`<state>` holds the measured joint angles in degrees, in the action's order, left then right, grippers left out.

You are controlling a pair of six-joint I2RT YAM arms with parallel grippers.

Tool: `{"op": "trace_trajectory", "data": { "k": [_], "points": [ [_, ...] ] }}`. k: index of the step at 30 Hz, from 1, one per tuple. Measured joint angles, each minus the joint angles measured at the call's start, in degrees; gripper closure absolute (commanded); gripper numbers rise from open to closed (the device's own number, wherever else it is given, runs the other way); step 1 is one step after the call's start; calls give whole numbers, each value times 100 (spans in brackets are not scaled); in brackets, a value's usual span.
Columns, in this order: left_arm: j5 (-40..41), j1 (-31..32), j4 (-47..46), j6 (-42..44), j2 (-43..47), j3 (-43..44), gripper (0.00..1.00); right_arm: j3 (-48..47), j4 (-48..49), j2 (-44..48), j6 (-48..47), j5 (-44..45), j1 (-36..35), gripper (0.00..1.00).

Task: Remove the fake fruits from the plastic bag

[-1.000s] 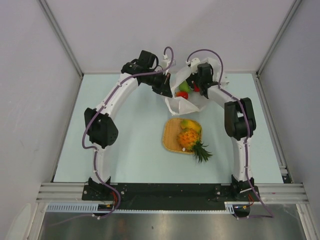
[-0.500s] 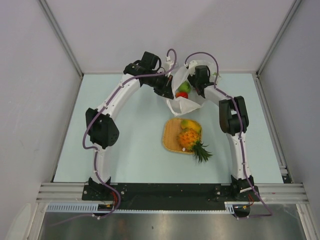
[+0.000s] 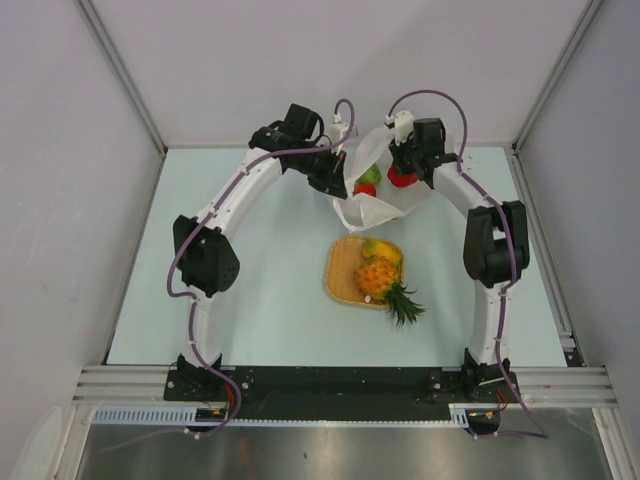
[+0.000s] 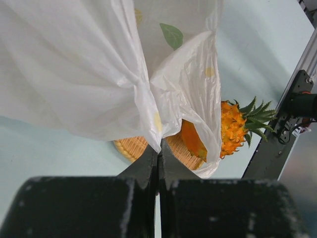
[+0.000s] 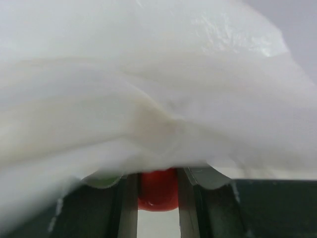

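The white plastic bag (image 3: 378, 208) lies at the back of the table with its mouth held up. My left gripper (image 3: 336, 176) is shut on the bag's edge (image 4: 148, 106), pinching the film between its tips. My right gripper (image 3: 403, 172) is shut on a red fruit (image 3: 402, 179) at the bag's right side. In the right wrist view the red fruit (image 5: 157, 189) sits between both fingers, under draped bag film (image 5: 148, 99). A green apple (image 3: 369, 175) and another red piece (image 3: 364, 189) lie inside the bag. The pineapple (image 3: 382, 280) and mango (image 3: 381, 250) rest on the tray.
The orange woven tray (image 3: 342, 272) sits in front of the bag, mid-table; the left wrist view shows it (image 4: 130, 147) behind the bag with the pineapple (image 4: 234, 126). Grey walls enclose the table at the back and both sides.
My right gripper dipped into the bag's mouth, closed on a red fruit, and now holds it. The left gripper has kept its hold on the bag.
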<state>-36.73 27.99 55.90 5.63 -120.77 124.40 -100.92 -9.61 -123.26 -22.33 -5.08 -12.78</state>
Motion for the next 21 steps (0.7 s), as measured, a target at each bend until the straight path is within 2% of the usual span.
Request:
{"op": "trace_trajectory", "data": {
  "k": [6, 11, 17, 21],
  "points": [
    [79, 0, -9, -2, -114, 98, 100, 431, -481, 1381, 483, -977, 149, 90],
    [190, 0, -9, -2, -199, 157, 100, 448, -935, 2116, 997, -2013, 280, 89],
    [317, -7, -9, -2, -302, 205, 100, 732, -1805, 2518, 1327, -3462, 275, 88],
    [363, -59, -13, 0, -374, 251, 100, 949, -2474, 2549, 1213, -4105, -59, 88]
  ]
}}
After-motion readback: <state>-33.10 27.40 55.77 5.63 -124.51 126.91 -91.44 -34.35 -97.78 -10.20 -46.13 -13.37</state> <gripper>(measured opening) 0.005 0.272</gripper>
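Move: The right hand already holds the red pepper inside the bag. From this hand the wooden plate lies about 26 cm back, 11 cm left and 11 cm lower. On the plate, the yellow fruit is some 22 cm back and 7 cm left of the hand, the pineapple 31 cm back and 8 cm left. The other red fruit is level with the hand, 10 cm left. From the left hand, the plate is about 6 cm back, 5 cm right and 20 cm below. Keeping its pinch on the red pepper, the right hand draws it up and back out of the bag, climbing about 14 cm. It then swings back and left towards the plate, sinking a little, some 20 cm back in all. The wrist turns counter-clockwise, rolls left side up and tips down, each by 20 to 30 degrees. The left fingers stay shut on the bag's rim, easing about 2 cm forward and down. ##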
